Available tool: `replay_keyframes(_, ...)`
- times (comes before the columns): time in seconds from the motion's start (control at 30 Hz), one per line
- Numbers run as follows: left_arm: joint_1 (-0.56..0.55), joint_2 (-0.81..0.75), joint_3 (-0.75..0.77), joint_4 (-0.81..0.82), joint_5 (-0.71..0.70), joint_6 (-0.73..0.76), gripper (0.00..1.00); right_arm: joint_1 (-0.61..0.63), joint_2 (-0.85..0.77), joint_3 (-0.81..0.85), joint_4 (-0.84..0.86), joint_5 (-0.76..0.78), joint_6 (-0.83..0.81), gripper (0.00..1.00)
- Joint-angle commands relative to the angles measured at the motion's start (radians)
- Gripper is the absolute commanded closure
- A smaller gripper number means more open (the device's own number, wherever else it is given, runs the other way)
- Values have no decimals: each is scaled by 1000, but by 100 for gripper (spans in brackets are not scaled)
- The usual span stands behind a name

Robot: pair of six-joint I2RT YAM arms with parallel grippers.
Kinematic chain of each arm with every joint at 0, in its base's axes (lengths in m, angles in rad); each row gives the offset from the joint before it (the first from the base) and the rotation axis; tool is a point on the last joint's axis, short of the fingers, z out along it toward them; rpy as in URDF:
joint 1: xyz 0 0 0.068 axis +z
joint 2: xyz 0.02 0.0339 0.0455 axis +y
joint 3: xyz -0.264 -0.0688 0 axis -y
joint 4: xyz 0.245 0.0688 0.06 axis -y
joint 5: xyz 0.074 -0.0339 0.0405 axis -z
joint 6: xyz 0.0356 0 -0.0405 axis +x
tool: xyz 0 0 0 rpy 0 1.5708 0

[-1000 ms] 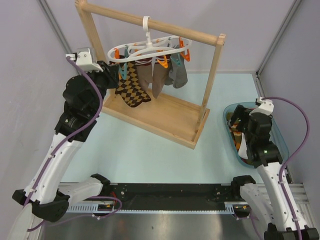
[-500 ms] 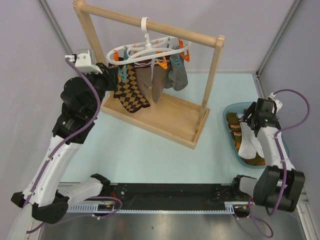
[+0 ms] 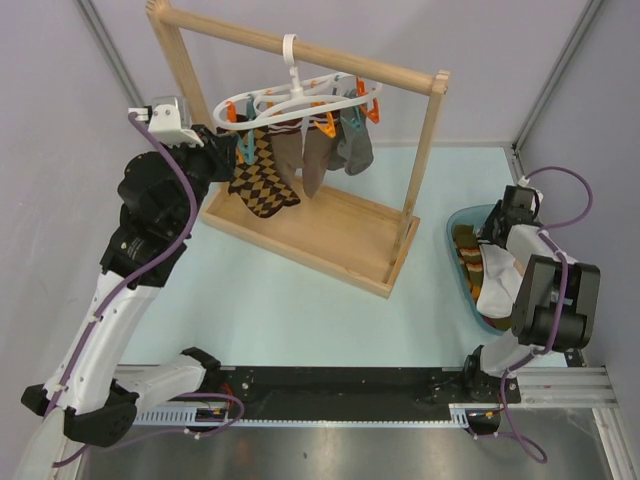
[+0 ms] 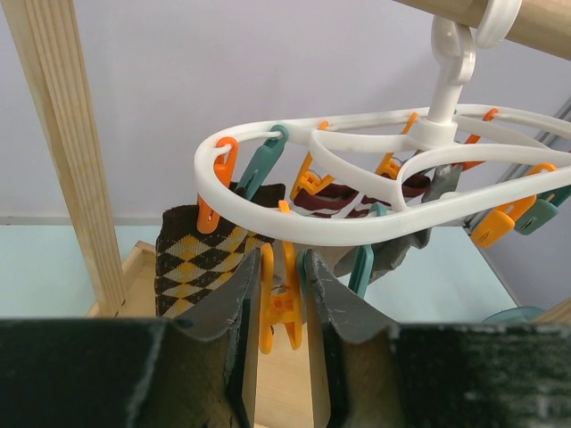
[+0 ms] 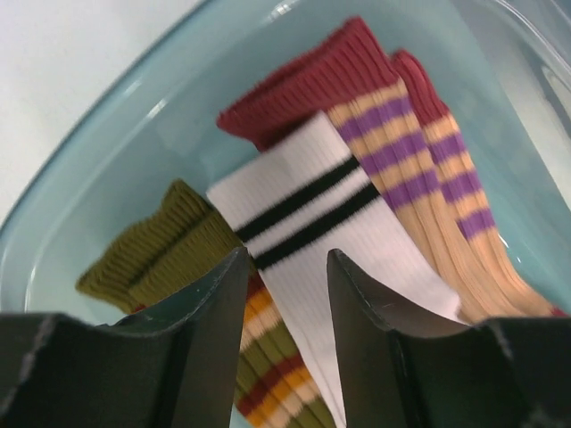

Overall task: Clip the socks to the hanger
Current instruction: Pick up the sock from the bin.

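Observation:
The white hanger (image 3: 290,100) hangs by its hook from the rack's top bar. A brown argyle sock (image 3: 262,180), a tan one (image 3: 315,160) and a grey one (image 3: 355,150) hang from its clips. My left gripper (image 4: 281,267) is shut on an orange clip (image 4: 284,303) under the hanger ring (image 4: 268,209), beside the argyle sock (image 4: 192,259). It shows in the top view as well, the left gripper (image 3: 232,143) at the hanger's left end. My right gripper (image 5: 286,267) is open, its fingers on either side of a white sock with black stripes (image 5: 330,214) in the bin.
The tall wooden rack (image 3: 425,160) stands on a wooden base (image 3: 320,235) at the back. At the right, a teal bin (image 3: 455,235) holds more socks: red-cuffed ones with purple stripes (image 5: 401,134) and an olive striped one (image 5: 152,259). Grey walls close in both sides.
The right arm swung round over the bin and its jaws narrowed around the white sock. The left gripper kept its place on the orange clip.

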Motion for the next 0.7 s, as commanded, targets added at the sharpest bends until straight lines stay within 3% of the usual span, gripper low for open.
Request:
replay_keyframes(0.0, 7, -18, 31, -90, 1, 4, 92, -6, 84, 65, 95, -25, -19, 54)
replay_keyframes(0.37, 7, -17, 21, -101, 9, 0, 93, -7, 216, 120, 110, 6, -12, 57)
replay_keyframes(0.67, 5, -17, 15, -94, 21, -8, 93, -7, 147, 122, 38, 49, 2, 97)
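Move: The white sock's black-striped cuff end is about 3 cm ahead of my right hand, 1 cm to its right and 5 cm below. The white sock's middle lies some 6 cm back and 3 cm right. At that level, the maroon-cuffed sock's middle is about 2 cm back and 9 cm right, and the green sock's cuff 3 cm ahead and 6 cm left. From my left hand, the striped cuff lies some 64 cm right, 9 cm ahead and 45 cm below. My right hand, fingers half open, sinks about 4 cm into the bin while reaching some 3 cm forward, onto the black stripes just below the white sock's cuff. It then stops there and draws its fingers nearly shut, pinching the cloth at the stripes from above; the wrist barely turns. ##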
